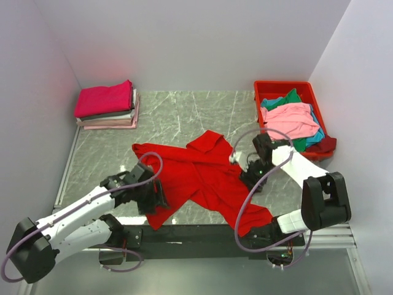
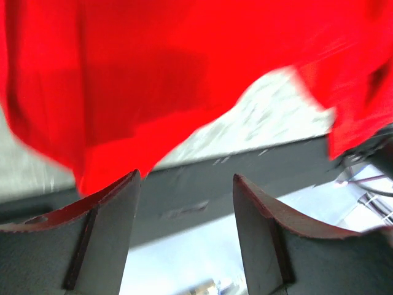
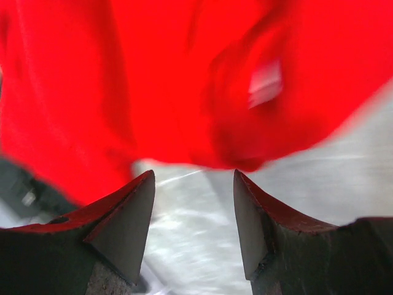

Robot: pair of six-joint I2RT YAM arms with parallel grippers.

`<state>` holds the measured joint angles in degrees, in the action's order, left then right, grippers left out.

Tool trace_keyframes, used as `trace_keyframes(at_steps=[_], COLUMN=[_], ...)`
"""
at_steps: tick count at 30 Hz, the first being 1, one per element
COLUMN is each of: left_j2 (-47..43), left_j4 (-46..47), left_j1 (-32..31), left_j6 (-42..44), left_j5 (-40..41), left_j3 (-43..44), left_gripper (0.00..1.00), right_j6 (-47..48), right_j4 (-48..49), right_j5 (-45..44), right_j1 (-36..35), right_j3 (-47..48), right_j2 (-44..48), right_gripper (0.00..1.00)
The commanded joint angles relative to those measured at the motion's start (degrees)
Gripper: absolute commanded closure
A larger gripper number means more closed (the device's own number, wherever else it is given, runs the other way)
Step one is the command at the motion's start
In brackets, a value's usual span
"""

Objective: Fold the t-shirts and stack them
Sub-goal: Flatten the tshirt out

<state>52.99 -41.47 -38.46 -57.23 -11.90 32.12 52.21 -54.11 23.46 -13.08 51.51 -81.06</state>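
Observation:
A large bright red t-shirt [image 1: 202, 175] lies crumpled across the middle of the table, one part hanging over the near edge. My left gripper [image 1: 155, 195] stands open at the shirt's lower left edge; in the left wrist view the red cloth [image 2: 153, 80] lies just beyond the fingertips [image 2: 126, 190], nothing between them. My right gripper [image 1: 245, 175] stands open at the shirt's right side; the red cloth [image 3: 184, 80] fills the right wrist view ahead of its bare fingertips [image 3: 144, 190]. A folded stack of t-shirts [image 1: 107, 106], magenta on top, sits at the back left.
A red plastic bin [image 1: 288, 117] at the back right holds several loose shirts, pink [image 1: 291, 120], green and teal among them. White walls close the back and both sides. The dark front rail [image 1: 196, 233] runs along the near table edge.

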Motion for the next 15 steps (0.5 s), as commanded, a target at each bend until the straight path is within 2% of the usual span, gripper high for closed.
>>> trace_keyframes(at_steps=[1,2,6,15], left_j2=[-2.28,-2.28,1.57,15.89], left_j4=[-4.23,-4.75,-7.47,-7.92], left_j1=[-4.42,-7.3,-11.98,-17.35], left_j6=[-11.82,-12.89,-13.87,-10.36], left_j5=[-1.02,-0.93,1.95,11.45], left_j3=[-2.05,-2.23,-0.49,6.36], left_gripper=[0.33,0.33,0.33,0.33], right_j6=[3.33,3.95,10.27,17.48], right_j4=[-4.42,-4.86,-9.42,-13.57], right_j5=[-1.67,-2.1,-2.28,0.7], right_j1=[0.43,0.34,0.42,-0.36], right_j3=[-4.64,-5.27,-7.64,-8.97], right_j2=[4.32,5.72,8.89,10.83], right_gripper=[0.39,0.39,0.39,0.38])
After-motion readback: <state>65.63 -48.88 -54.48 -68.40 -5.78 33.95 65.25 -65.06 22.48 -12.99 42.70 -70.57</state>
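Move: Behind the left hand, about 7 cm back, 2 cm to its left and 5 cm lower, lies the t-shirt's near-left corner; the bare gap between the shirt's two tails is some 14 cm to that hand's right and 2 cm ahead. From the right hand the near-right corner is roughly 11 cm back, 6 cm right and 3 cm down, the shirt's front tip 19 cm back and 3 cm left, and the red bin 25 cm ahead, 16 cm right. Drawing back along the shirt towards its near edge, both open hands head for its near corners. The left goes back about 6 cm, slowing, and sinks 4 cm over its corner while its slanted fingers tilt some 20 degrees to point nearly straight down. The right goes back about 7 cm and a little right, dipping briefly, and turns slightly counter-clockwise. Neither grips anything. ##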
